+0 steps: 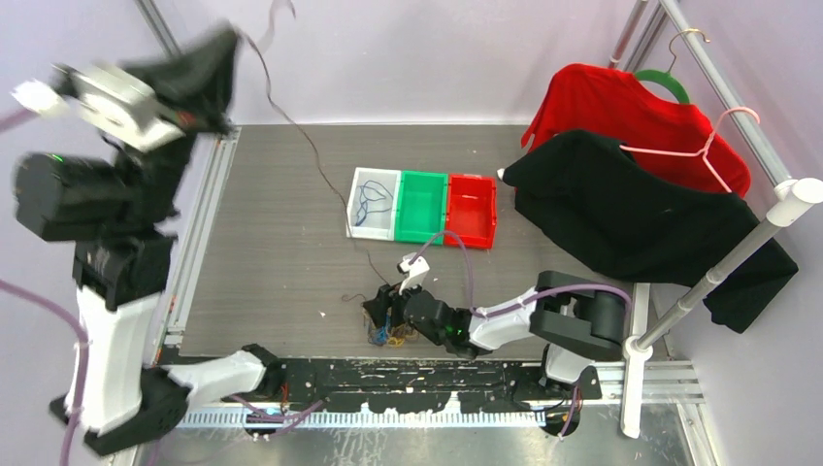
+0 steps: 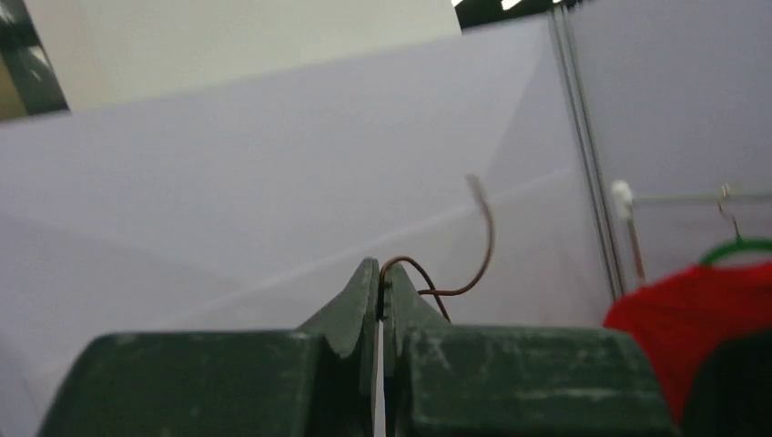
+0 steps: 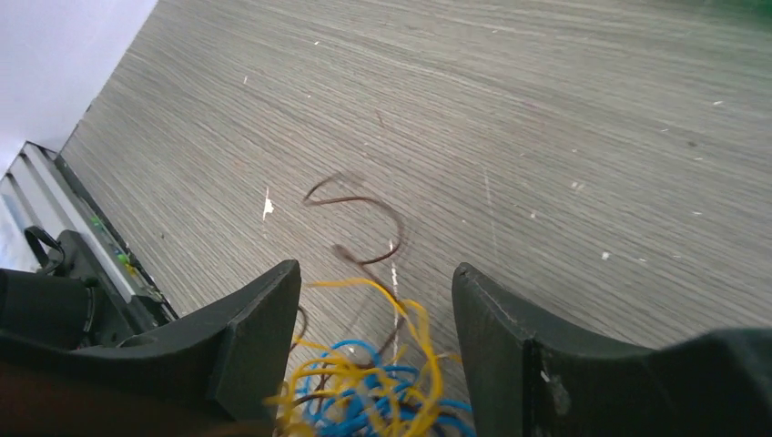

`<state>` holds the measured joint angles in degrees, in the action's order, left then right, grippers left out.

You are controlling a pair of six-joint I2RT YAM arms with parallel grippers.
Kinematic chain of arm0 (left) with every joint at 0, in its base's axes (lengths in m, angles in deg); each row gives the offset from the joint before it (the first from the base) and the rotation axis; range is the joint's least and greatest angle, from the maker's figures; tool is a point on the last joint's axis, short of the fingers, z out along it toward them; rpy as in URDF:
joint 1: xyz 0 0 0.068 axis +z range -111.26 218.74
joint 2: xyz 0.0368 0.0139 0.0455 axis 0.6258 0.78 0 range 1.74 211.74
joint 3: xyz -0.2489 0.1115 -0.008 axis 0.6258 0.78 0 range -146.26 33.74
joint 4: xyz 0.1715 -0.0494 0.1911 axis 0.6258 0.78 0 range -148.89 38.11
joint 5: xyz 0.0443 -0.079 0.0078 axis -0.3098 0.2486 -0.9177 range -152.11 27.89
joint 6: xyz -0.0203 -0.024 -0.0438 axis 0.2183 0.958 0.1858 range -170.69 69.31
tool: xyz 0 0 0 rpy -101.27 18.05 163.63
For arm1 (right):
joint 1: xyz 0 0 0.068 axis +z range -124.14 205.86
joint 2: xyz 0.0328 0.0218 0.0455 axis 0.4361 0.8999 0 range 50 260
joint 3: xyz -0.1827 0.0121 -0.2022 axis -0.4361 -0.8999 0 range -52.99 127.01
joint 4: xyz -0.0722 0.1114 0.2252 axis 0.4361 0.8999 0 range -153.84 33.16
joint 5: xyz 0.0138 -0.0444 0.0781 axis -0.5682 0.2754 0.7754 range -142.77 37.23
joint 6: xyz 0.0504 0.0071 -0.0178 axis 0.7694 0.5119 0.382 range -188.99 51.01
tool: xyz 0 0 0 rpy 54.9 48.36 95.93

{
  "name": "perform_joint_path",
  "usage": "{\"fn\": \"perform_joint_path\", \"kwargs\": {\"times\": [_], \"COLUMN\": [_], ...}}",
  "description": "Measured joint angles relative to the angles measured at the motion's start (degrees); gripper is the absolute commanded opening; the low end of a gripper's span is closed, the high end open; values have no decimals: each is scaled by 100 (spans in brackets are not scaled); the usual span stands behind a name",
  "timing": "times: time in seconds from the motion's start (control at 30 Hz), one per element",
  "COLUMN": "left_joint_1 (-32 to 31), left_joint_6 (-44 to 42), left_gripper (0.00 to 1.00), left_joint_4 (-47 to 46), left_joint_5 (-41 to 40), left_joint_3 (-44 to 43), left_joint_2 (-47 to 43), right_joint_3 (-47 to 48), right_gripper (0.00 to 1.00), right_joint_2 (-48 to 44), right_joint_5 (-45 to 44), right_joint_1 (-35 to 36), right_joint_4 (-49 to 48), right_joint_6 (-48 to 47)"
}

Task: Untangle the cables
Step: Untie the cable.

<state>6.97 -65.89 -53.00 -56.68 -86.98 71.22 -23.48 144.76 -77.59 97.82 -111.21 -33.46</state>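
A tangle of yellow and blue cables (image 1: 390, 336) lies near the table's front edge. My right gripper (image 1: 381, 316) is low over it, open, with the bundle (image 3: 382, 391) between its fingers (image 3: 264, 319) and nothing gripped. My left gripper (image 1: 229, 41) is raised high at the far left, shut on a thin brown cable (image 2: 455, 282). That brown cable (image 1: 315, 155) runs from it down across the table to the tangle; its loose end curls on the table (image 3: 364, 205). A blue cable (image 1: 371, 199) lies in the white bin.
A white bin (image 1: 385, 225), a green bin (image 1: 420, 209) and a red bin (image 1: 471, 212) stand in a row mid-table. A red shirt (image 1: 621, 107) and a black garment (image 1: 621, 209) hang on a rack (image 1: 708, 282) at the right.
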Motion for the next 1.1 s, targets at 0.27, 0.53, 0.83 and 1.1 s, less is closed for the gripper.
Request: {"fn": "perform_joint_path", "kwargs": {"times": [0.27, 0.53, 0.83, 1.1], "left_joint_1": [0, 4, 155, 179], "left_joint_6": [-479, -944, -1043, -1384], "left_gripper": [0, 11, 57, 55], "left_joint_4": [844, 1543, 3770, 4758], "left_joint_5": [-1121, -1915, -68, 1781], "left_joint_3": [4057, 5383, 5770, 6002], "left_joint_2": [-2188, -2424, -1897, -1882], "right_joint_3": [-190, -188, 118, 409], "right_gripper": [61, 2, 1, 1], "right_joint_2": [-1097, -1187, -1423, -1878], "right_joint_5": [-195, -153, 240, 981], "right_joint_1": [-2, -46, -57, -72], "right_joint_4": [420, 767, 1351, 1687], "right_joint_6": [-522, -890, -1169, -1425]}}
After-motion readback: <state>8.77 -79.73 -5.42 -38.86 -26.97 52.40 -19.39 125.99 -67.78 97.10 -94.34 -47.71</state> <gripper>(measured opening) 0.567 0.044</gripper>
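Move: The tangle, out of which the left fingers still hold the brown cable stretched high, lies some 70 cm below the left hand, about 5 cm back and 12 cm right. From the open right hand the tangle is roughly 3 cm back, 3 cm right and 5 cm below. From the right hand, the brown cable's loose tail lies about 4 cm ahead and 4 cm left, and the white box 24 cm straight ahead, both near table height. The left hand plunges some 50 cm towards the tangle, swinging first forward and then back while its wrist tips from pointing up to pointing down, and its fingers open late in the drop to let go of the brown cable. The right hand rises about 4 cm and eases right, shuts on the brown cable just before that release, then keeps its pinch and lifts on, about 9 cm in all. ##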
